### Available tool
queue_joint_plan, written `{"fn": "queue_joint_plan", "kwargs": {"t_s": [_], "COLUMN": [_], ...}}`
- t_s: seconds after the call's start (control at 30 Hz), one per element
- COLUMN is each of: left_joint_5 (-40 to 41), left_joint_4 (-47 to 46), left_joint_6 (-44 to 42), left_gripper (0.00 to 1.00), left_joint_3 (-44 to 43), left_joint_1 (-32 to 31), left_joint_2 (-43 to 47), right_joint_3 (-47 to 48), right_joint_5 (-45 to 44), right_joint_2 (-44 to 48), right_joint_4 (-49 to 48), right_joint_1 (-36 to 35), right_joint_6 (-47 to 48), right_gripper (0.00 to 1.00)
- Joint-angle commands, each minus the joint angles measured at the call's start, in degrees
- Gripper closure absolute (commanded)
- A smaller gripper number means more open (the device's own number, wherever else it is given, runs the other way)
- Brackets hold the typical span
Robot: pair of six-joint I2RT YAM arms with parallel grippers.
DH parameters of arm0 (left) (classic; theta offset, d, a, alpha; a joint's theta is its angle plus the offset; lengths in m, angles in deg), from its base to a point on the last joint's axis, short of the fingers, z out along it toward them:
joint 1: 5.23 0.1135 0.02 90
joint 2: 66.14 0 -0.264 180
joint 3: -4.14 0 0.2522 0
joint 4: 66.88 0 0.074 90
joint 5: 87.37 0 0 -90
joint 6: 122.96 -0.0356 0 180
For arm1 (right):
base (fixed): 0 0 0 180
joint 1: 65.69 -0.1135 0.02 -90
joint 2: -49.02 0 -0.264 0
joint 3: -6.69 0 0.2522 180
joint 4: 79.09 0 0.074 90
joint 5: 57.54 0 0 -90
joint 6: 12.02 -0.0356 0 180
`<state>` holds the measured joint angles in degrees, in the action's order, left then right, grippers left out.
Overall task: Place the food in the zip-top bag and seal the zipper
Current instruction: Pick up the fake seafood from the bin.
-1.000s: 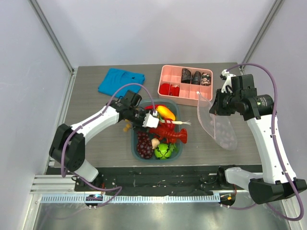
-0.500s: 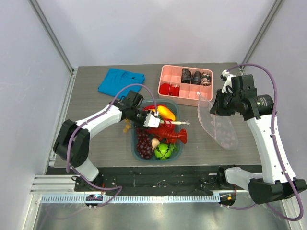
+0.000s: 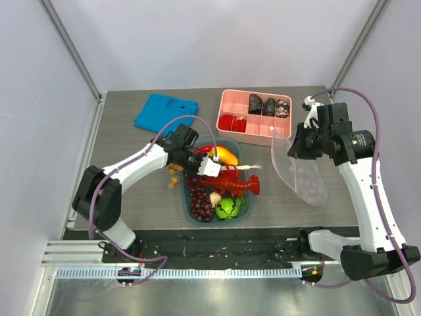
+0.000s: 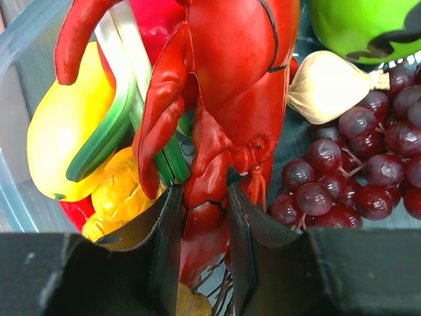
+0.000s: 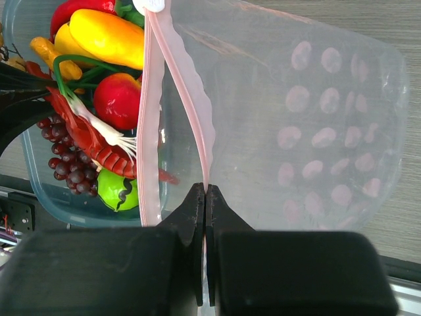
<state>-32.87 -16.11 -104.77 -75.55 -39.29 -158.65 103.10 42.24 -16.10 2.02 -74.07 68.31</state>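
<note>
The red lobster point(image 3: 233, 183) lies in a teal tub point(image 3: 183, 204) with other food: a yellow fruit point(image 3: 227, 155), a green ball point(image 3: 226, 209) and dark grapes point(image 3: 199, 197). My left gripper point(image 3: 209, 166) reaches into the tub. In the left wrist view its jaws point(image 4: 200, 210) press on both sides of the lobster's claw. At the right, the clear dotted zip-top bag point(image 3: 304, 174) hangs with its mouth open toward the tub. My right gripper point(image 5: 205, 197) is shut on one lip of the pink zipper point(image 5: 197, 112).
A pink divided tray point(image 3: 227, 112) with dark and red pieces stands at the back, just left of the right arm. A blue cloth point(image 3: 166, 112) lies at the back left. Small yellow bits point(image 3: 173, 176) sit on the table beside the tub's left wall.
My left gripper's jaws have closed in around the lobster's claw. The right arm and bag have not moved.
</note>
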Motion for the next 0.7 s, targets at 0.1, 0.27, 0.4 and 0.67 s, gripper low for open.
{"fn": "queue_joint_plan", "kwargs": {"t_s": [0.1, 0.27, 0.4, 0.67], "left_joint_5": [-1.9, -2.0, -2.2, -2.1], "left_joint_4": [1.0, 1.0, 0.5, -1.9], "left_joint_6": [3.1, 2.1, 2.8, 4.0], "left_gripper": [1.0, 1.0, 1.0, 1.0], "left_joint_3": [-4.0, -3.8, -4.2, -5.3], "left_joint_1": [-0.5, -0.8, -1.3, -1.7], "left_joint_2": [4.0, 6.2, 7.7, 8.4], "right_joint_3": [0.1, 0.1, 0.1, 0.1], "right_joint_5": [0.2, 0.4, 0.5, 0.3], "right_joint_2": [1.7, 1.8, 1.9, 2.3], "right_joint_4": [-1.3, -1.3, -1.4, -1.4], "right_joint_1": [0.4, 0.4, 0.4, 0.5], "right_joint_6": [-0.6, -0.7, -0.8, -1.1], "right_gripper": [0.99, 0.99, 0.99, 0.99]}}
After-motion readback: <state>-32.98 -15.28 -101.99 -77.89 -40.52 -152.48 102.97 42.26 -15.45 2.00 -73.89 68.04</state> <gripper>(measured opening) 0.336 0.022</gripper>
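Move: About 29 cm to the left hand's right, almost level in reach and some 7 cm higher, is the middle of the zip-top bag. The lobster already in its fingers has its body roughly 10 cm right and 4 cm back. The yellow pepper is 8 cm right and 5 cm ahead, garlic 5 cm right and 9 cm back, grapes 1 cm right and 9 cm back, all slightly lower. From the right hand, the lobster lies 17 cm left, 2 cm back and 19 cm below. Raising the lobster by its clawed end, the left hand climbs almost straight up out of the bin by about 5 cm, slowly at first and then faster, its grip unchanged and the wrist tilting only some 5 degrees. The right hand stays in place, still pinching the bag's rim. ##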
